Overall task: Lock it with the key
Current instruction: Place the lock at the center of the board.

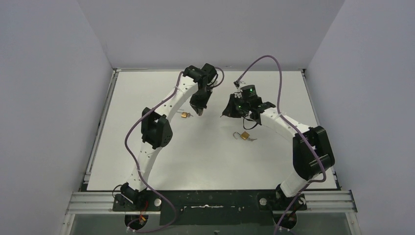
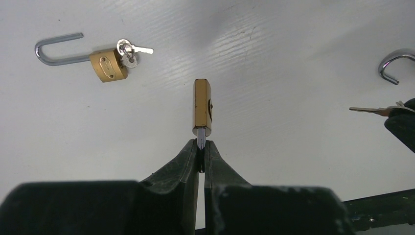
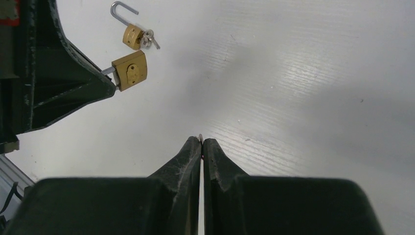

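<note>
My left gripper (image 2: 201,143) is shut on the silver shackle end of a brass padlock (image 2: 202,105), which hangs off the table and points away from the fingers. In the right wrist view the same padlock (image 3: 129,70) shows its flat face at the tip of the left gripper (image 3: 110,81). My right gripper (image 3: 201,139) is shut on a key, of which only a metal sliver (image 3: 200,136) peeks out at the tips. In the left wrist view the key's blade (image 2: 369,109) sticks out leftward from the right gripper's dark finger (image 2: 402,122), apart from the held padlock. Overhead, the left gripper (image 1: 199,110) and the right gripper (image 1: 229,112) face each other.
A second brass padlock (image 1: 184,115) with an open shackle and keys in it lies on the white table left of my left gripper. A third open padlock (image 1: 244,135) with keys lies nearer the front, below my right gripper. White walls close in the table (image 1: 161,161).
</note>
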`<state>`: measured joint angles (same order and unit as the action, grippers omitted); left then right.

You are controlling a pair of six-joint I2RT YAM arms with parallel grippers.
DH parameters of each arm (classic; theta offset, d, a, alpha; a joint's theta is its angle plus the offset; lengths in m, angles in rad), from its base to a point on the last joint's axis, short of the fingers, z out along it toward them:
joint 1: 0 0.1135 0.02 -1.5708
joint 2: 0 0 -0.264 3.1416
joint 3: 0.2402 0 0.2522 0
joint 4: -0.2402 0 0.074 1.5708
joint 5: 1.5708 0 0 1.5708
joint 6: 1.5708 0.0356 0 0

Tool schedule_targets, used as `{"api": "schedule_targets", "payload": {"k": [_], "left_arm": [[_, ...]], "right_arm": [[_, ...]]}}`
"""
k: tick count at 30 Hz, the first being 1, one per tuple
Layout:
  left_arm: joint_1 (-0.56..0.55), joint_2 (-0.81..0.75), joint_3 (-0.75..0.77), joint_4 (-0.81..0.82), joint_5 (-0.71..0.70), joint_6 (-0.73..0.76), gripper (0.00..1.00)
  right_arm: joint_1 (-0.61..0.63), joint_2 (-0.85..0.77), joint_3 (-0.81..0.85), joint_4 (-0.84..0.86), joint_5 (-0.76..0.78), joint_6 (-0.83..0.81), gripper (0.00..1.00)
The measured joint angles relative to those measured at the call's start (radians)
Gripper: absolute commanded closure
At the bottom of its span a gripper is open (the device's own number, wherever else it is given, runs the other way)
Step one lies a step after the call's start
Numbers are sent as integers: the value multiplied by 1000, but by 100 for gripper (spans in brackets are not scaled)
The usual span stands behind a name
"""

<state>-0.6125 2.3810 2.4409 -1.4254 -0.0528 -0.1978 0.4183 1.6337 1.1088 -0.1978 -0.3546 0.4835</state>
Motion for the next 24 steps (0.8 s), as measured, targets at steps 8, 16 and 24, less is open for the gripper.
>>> {"api": "schedule_targets", "payload": {"k": [8, 16, 24], "left_arm": [[0, 55, 6, -15, 28, -30, 100], [11, 148, 50, -15, 100, -65, 100], [39, 178, 69, -17, 138, -85, 94]], "right_arm": [[21, 84, -2, 109, 36, 92, 100], [38, 148, -79, 293, 71, 246, 100], [53, 163, -79, 378, 78, 298, 100]]}}
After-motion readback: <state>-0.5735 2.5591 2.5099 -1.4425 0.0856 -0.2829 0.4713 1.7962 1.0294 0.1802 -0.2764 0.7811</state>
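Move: Nearly straight below the left hand, about 12 cm down and some 3 cm to its right, is the middle of the board, where its hanging lock is to go; the left padlock lies roughly 4 cm ahead, 8 cm left and 11 cm below. From the right hand, which holds the key, the held lock is about 11 cm left, 3 cm ahead and 4 cm lower; the right padlock lies about 5 cm back, 9 cm right and 12 cm below. Sinking almost straight down about 6 cm towards the middle of the board, the left hand keeps its pinch on the shackle, tips its fingertips back some 10 degrees, and levels off at the end. The right hand brings the key in towards that lock, about 4 cm left and 3 cm forward, dipping 4.5 cm then rising 1 cm, and turns slightly clockwise, fingers still shut. ##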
